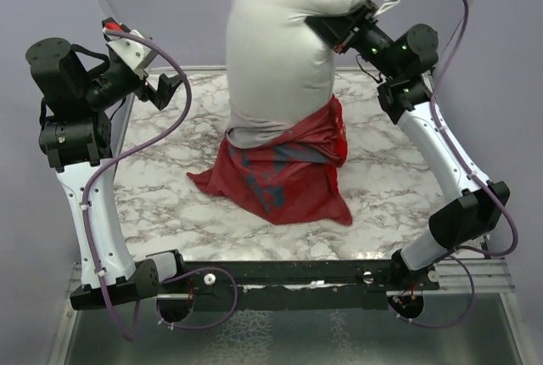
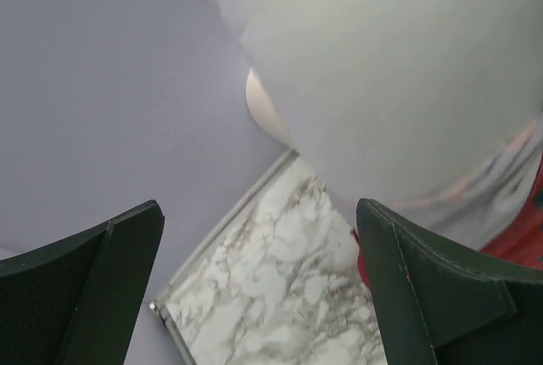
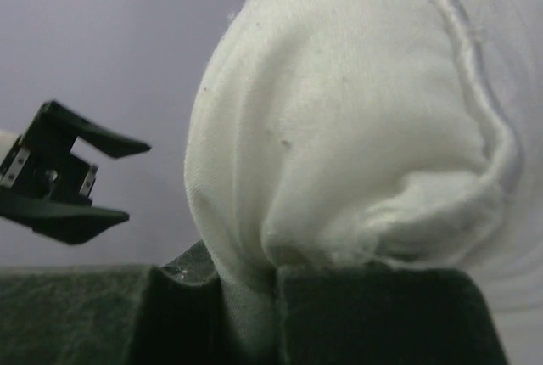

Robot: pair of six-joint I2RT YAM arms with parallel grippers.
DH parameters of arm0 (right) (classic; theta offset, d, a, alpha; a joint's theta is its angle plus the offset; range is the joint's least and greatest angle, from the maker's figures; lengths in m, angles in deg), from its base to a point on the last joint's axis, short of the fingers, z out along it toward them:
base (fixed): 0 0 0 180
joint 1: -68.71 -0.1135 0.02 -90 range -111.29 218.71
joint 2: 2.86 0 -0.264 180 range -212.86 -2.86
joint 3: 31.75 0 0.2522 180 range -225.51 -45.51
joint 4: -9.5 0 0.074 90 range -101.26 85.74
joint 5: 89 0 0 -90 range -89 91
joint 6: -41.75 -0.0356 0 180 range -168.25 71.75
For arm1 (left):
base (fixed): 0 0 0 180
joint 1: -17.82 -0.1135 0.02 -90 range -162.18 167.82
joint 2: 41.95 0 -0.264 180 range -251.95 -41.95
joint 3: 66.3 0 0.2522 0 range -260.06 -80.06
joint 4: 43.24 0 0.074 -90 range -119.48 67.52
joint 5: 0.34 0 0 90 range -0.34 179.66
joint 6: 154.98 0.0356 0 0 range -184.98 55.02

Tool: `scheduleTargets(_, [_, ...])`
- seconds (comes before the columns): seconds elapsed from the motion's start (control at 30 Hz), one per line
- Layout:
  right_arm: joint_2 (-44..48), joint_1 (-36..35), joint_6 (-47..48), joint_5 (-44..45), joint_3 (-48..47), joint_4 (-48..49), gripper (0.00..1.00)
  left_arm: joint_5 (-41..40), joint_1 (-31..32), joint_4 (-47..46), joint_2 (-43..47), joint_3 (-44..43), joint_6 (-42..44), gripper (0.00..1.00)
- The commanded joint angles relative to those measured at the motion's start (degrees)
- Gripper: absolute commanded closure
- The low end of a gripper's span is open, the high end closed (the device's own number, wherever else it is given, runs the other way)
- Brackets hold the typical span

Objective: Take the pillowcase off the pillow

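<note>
The white pillow stands upright on end, and my right gripper is shut on a pinched fold of fabric near its top right. In the right wrist view the jaws clamp that fold of pillow. The red pillowcase is bunched around only the pillow's lower end and spreads over the table. My left gripper hangs open to the pillow's left, apart from it and holding nothing. From its wrist view the pillow fills the upper right, with a strip of pillowcase at the right edge.
The marble table top has a raised metal rim, and purple walls close in behind and to the left. A cream rounded thing peeks out behind the pillow. The left gripper shows at the left of the right wrist view.
</note>
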Motion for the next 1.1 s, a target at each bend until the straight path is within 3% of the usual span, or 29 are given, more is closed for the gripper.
scheduleTargets(0.0, [-1.87, -9.64, 13.16, -10.52, -13.76, -1.36, 0.99, 5.72, 0.59, -8.90, 0.35, -3.77, -12.98, 0.01])
scheduleTargets(0.27, [-6.59, -21.37, 24.36, -13.12, -21.93, -14.30, 0.99, 9.93, 0.63, -20.77, 4.75, -3.04, -18.49, 0.01])
scheduleTargets(0.57, [-16.20, -31.61, 38.21, -8.54, -33.46, -31.99, 0.99, 12.76, 0.54, -20.98, 5.45, -7.40, -19.11, 0.01])
scheduleTargets(0.67, [-17.64, -33.38, 40.52, -8.55, -34.37, -33.05, 0.99, 13.47, 0.28, -21.07, 4.94, -8.10, -19.98, 0.01])
scheduleTargets(0.73, [-17.56, -34.55, 41.59, -8.38, -34.06, -32.39, 0.99, 13.86, 0.00, -16.78, 3.60, -9.50, -18.15, 0.01])
scheduleTargets(0.93, [-16.42, -35.01, 43.50, -7.20, -32.84, -32.09, 0.99, 11.40, -0.07, 11.52, -2.77, -15.70, 0.20, 0.01])
scheduleTargets(1.03, [-15.37, -34.99, 44.11, -6.84, -31.59, -31.71, 0.99, 9.80, -0.01, 17.49, -4.83, -15.51, 4.54, 0.04])
scheduleTargets(1.07, [-15.02, -34.97, 43.94, -6.34, -30.93, -31.28, 0.92, 9.48, 0.01, 18.36, -5.32, -15.22, 5.39, 0.09])
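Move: The pillow corner pinched in the right gripper is about 36 cm to the right of the open left gripper, 8 cm ahead and 3 cm higher. The pillow's body hangs below, its middle some 27 cm right, 5 cm ahead and 18 cm below the left gripper; the pillowcase, still on its lower end, is about 24 cm right, level in reach and 38 cm below. From the right gripper, the waiting left gripper is about 36 cm left, 8 cm back and 3 cm lower. Keep the right gripper shut on the pillow corner and swing it quickly about 24 cm left and 17 cm back, turning it left, to the left gripper. Meanwhile draw the open left gripper up about 11 cm, back and a little right, then dip it down and forward some 4 cm so its wide-open fingers straddle the corner beside the right fingers. ##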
